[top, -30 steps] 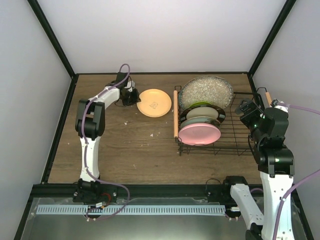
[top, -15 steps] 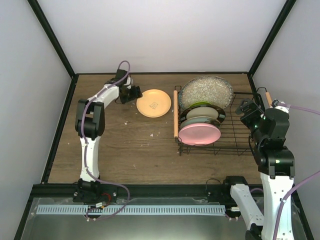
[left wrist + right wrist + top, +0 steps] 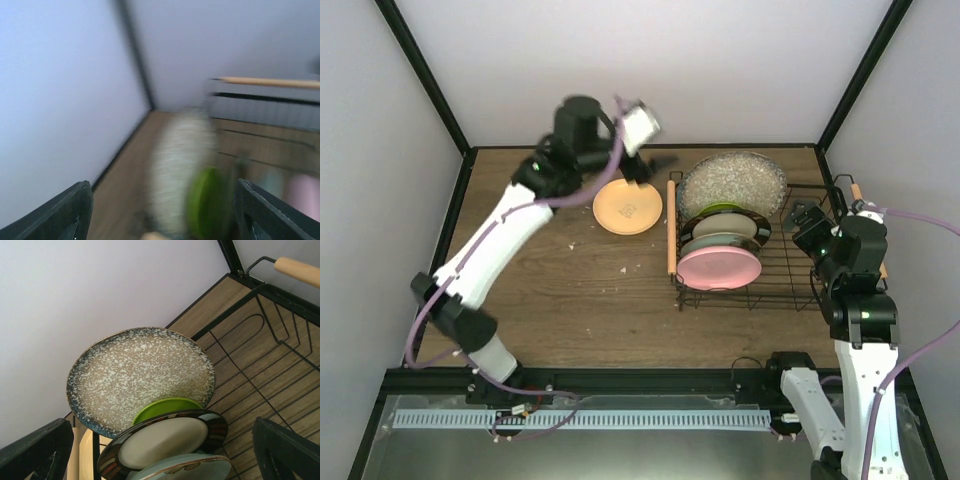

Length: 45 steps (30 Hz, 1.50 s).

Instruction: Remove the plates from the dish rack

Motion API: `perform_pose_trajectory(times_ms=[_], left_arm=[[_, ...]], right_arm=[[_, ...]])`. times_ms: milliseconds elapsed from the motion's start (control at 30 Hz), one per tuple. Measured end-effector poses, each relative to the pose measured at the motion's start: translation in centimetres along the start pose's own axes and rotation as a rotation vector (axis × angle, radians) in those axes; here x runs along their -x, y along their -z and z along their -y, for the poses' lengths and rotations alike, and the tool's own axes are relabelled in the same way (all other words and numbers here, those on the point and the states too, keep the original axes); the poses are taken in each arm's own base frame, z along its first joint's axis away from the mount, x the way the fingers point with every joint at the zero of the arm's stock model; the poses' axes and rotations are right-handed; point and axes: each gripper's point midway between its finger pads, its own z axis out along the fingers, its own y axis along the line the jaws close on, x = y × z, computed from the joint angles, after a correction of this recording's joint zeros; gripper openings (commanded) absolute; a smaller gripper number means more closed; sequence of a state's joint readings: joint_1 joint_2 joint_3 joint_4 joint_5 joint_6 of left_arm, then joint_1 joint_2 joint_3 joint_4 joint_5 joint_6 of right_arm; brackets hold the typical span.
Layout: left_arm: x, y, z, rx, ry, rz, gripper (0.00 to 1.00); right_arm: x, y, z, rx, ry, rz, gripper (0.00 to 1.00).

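The black wire dish rack (image 3: 790, 285) stands at the right with plates on edge in it: speckled grey (image 3: 732, 182) at the back, then lime green (image 3: 718, 210), cream with a dark rim (image 3: 723, 227), mint (image 3: 718, 243) and pink (image 3: 720, 268). A pale orange plate (image 3: 628, 205) lies flat on the table left of the rack. My left gripper (image 3: 663, 160) is raised above the orange plate, blurred, open and empty (image 3: 165, 215), facing the speckled plate (image 3: 180, 165). My right gripper (image 3: 802, 216) hovers over the rack's right side, open (image 3: 160, 455), looking at the speckled plate (image 3: 142, 372) and cream plate (image 3: 165, 440).
Wooden rod handles run along the rack's left side (image 3: 671, 228) and right side (image 3: 860, 200). Grey walls and black frame posts (image 3: 845, 90) close in the table. Bare wooden tabletop (image 3: 570, 290) lies left of and in front of the rack.
My left gripper opened and let go of the pale orange plate, then the arm rose and swung right toward the rack. The right gripper edged slightly left.
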State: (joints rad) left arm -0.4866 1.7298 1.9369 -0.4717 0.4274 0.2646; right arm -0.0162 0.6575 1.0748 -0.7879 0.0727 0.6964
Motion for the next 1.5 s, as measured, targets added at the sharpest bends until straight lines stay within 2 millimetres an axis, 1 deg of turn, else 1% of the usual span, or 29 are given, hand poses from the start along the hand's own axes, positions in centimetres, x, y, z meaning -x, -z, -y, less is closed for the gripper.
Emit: perform_pose_trajectory(times_ms=[33,67,100,133,167,200,300,367,433,567,700,767,1133,1333,1400,1500], left_arm=[[0.9,0.4,5.2,-0.093,-0.1,0.019,0.75],[0.9,0.9,9.3,-0.169,-0.179,0.026,0.73],[0.2,1.4,12.5,-0.228,-0.247,0.021,0.71],[-0.7,1.7,14.6,-0.267,-0.296,0.009,0.69],[-2.0,1.9,16.3,-0.296,-0.347,-0.012,0.68],[-4.0,1.8,17.7,-0.318,-0.394,-0.048,0.67],[-9.0,1.3,20.3,-0.366,-0.493,-0.154,0.64],[-11.5,1.1,21.6,-0.39,-0.544,-0.216,0.64],[-12.8,1.0,22.7,-0.406,-0.591,-0.251,0.63],[-13.3,0.3,24.3,-0.411,-0.652,-0.257,0.62],[-13.9,-0.9,25.2,-0.415,-0.67,-0.269,0.61],[-14.5,-1.6,25.5,-0.418,-0.674,-0.284,0.61],[-17.6,-5.0,25.4,-0.385,-0.688,-0.347,0.58],[-18.0,-6.5,25.1,-0.356,-0.692,-0.355,0.54],[-18.0,-6.7,25.1,-0.352,-0.692,-0.355,0.5],[-17.7,-7.0,24.9,-0.339,-0.688,-0.346,0.42]], right_arm=[[0.0,-0.2,-0.1,0.005,0.0,-0.002,1.0],[0.0,-0.5,-0.4,0.015,0.0,-0.004,1.0],[0.0,-0.5,-0.4,0.018,-0.001,-0.004,1.0],[0.1,-0.6,-0.6,0.024,-0.001,-0.003,1.0],[0.2,-0.6,-0.7,0.03,-0.001,0.0,1.0],[0.2,-0.7,-0.8,0.033,-0.001,0.001,1.0],[0.2,-0.8,-0.9,0.045,-0.002,0.004,1.0],[0.1,-0.9,-1.0,0.05,-0.002,0.003,1.0],[0.0,-1.0,-1.0,0.053,-0.002,0.0,1.0],[-0.1,-1.0,-1.1,0.058,-0.002,-0.002,1.0],[0.0,-0.8,-1.1,0.062,0.001,0.004,1.0],[0.1,-0.6,-1.1,0.063,0.002,0.01,1.0],[0.4,0.0,-0.8,0.054,0.026,0.032,1.0],[0.4,0.1,-0.6,0.045,0.042,0.035,1.0],[0.5,0.2,-0.6,0.043,0.049,0.042,1.0],[0.7,0.4,-0.5,0.042,0.051,0.051,1.0]])
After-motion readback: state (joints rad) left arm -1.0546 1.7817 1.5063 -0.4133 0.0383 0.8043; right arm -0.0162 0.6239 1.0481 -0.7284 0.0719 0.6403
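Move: The pink plate stands at the near end of the row in the rack, about 15 cm back, 23 cm right and 30 cm below my empty left hand. Behind it in the rack, in line left to right, the pale blue plate is roughly 4 cm farther out and the dark-rimmed plate some 8 cm. The yellow plate lies on the table, about 8 cm ahead of my left hand and 40 cm down. From my right hand the pink plate is about 15 cm left, 3 cm ahead and 22 cm below. I swing my left hand quickly back about 20 cm, down and right from above the yellow plate towards the rack, rolling it some 40 degrees left side up so the fingers slant down. Then I slow, edging right, down and a little forward to the pink plate's left rim, narrowing the fingers to about half open. No grip shows yet. ##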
